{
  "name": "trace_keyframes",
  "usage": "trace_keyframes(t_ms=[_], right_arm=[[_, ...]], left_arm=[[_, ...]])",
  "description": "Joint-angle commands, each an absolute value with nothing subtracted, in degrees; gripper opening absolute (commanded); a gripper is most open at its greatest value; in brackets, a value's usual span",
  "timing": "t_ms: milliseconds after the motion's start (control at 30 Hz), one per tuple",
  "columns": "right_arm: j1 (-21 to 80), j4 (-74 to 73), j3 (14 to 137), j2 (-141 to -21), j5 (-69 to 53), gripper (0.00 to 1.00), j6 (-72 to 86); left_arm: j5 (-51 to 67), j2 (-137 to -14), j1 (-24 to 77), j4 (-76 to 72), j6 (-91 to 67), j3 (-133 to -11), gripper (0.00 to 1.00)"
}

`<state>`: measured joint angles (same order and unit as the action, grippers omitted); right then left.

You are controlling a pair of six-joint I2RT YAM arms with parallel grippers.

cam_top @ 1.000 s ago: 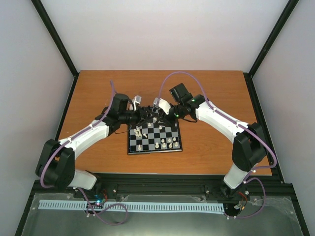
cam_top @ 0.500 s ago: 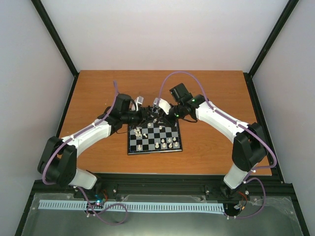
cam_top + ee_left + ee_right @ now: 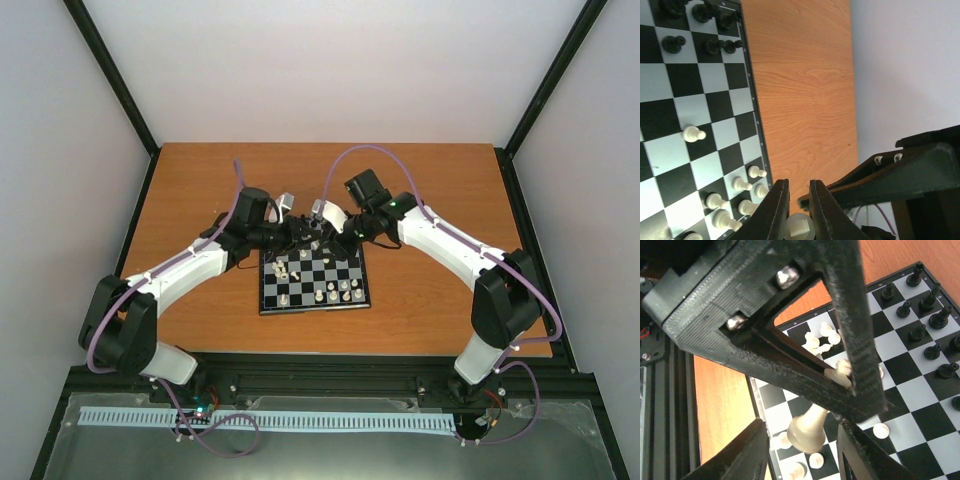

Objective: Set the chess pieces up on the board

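The board [image 3: 264,300] lies between the arms, with black and cream-white chess pieces on it. My left gripper [image 3: 300,235] is above the board's far edge. In the left wrist view it [image 3: 798,183] is shut on a cream-white piece [image 3: 800,226]. My right gripper [image 3: 323,232] faces it closely. In the right wrist view its jaws [image 3: 801,427] stand wide open on either side of that hanging piece [image 3: 807,432], not touching it. The left gripper's black fingers [image 3: 790,360] cross that view above the piece.
Black pieces [image 3: 675,44] stand along one side of the board [image 3: 690,85], and cream-white ones [image 3: 692,133] are on the other side. The right wrist view shows black pieces [image 3: 930,300] and a cluster of white ones [image 3: 820,337]. Orange tabletop [image 3: 430,190] surrounds the board.
My left arm has shifted a little to the right, bringing its gripper closer to the right gripper. The right arm has not visibly moved.
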<state>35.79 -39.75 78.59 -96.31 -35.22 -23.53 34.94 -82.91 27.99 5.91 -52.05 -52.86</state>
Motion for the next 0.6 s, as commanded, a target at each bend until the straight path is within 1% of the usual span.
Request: trace_keyframes(t_ms=[0, 100, 200, 300, 400, 567], right_arm=[[34.1, -40.2, 78.4, -94.3, -37.7, 0.41, -25.4], [31.0, -41.3, 78.7, -92.5, -40.1, 0.5, -26.0], [28.5, -42.2, 78.8, -90.3, -40.8, 0.54, -26.5], [27.2, -44.3, 80.2, -88.6, -39.4, 0.56, -26.6], [26.9, -46.8, 80.7, -86.8, -37.9, 0.58, -26.6], [26.9, -44.4, 74.4, -82.5, -37.9, 0.59, -25.4]], left_arm=[[31.1, -80.1, 28.5, 12.7, -45.6, -56.4, 0.12], [25.2, -77.1, 29.4, 18.4, -41.3, -56.9, 0.12], [16.9, -74.3, 32.6, 22.6, -35.9, -57.1, 0.12], [6.9, -71.3, 37.1, 23.6, -31.4, -55.3, 0.12], [-1.5, -67.6, 41.2, 21.4, -28.7, -51.2, 0.12], [-10.9, -64.4, 46.9, 16.3, -26.9, -44.7, 0.12]])
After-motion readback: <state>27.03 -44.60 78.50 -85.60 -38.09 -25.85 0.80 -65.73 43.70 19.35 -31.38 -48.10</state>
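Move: The left fingers already hold the white piece, base downward. The empty near-row squares it seems meant for lie about 8 cm back, 6 cm left and 15 cm below. Beside them stand one white piece about 8 cm back and 11 cm left, and another 8 cm back and 2 cm left; a loose white cluster lies level, 12 cm left. From the right hand, the held piece sits between the parted fingers, and those squares lie 6 cm back, 6 cm left. The left hand keeps its pinch on the white piece and carries it off, first a little left, then about 5 cm back towards the near row, while its wrist swings some 35 degrees so the fingers point more steeply down. The right fingers, already parted around the piece, spread wider as that hand withdraws up and to the right, about 6 cm each way. ##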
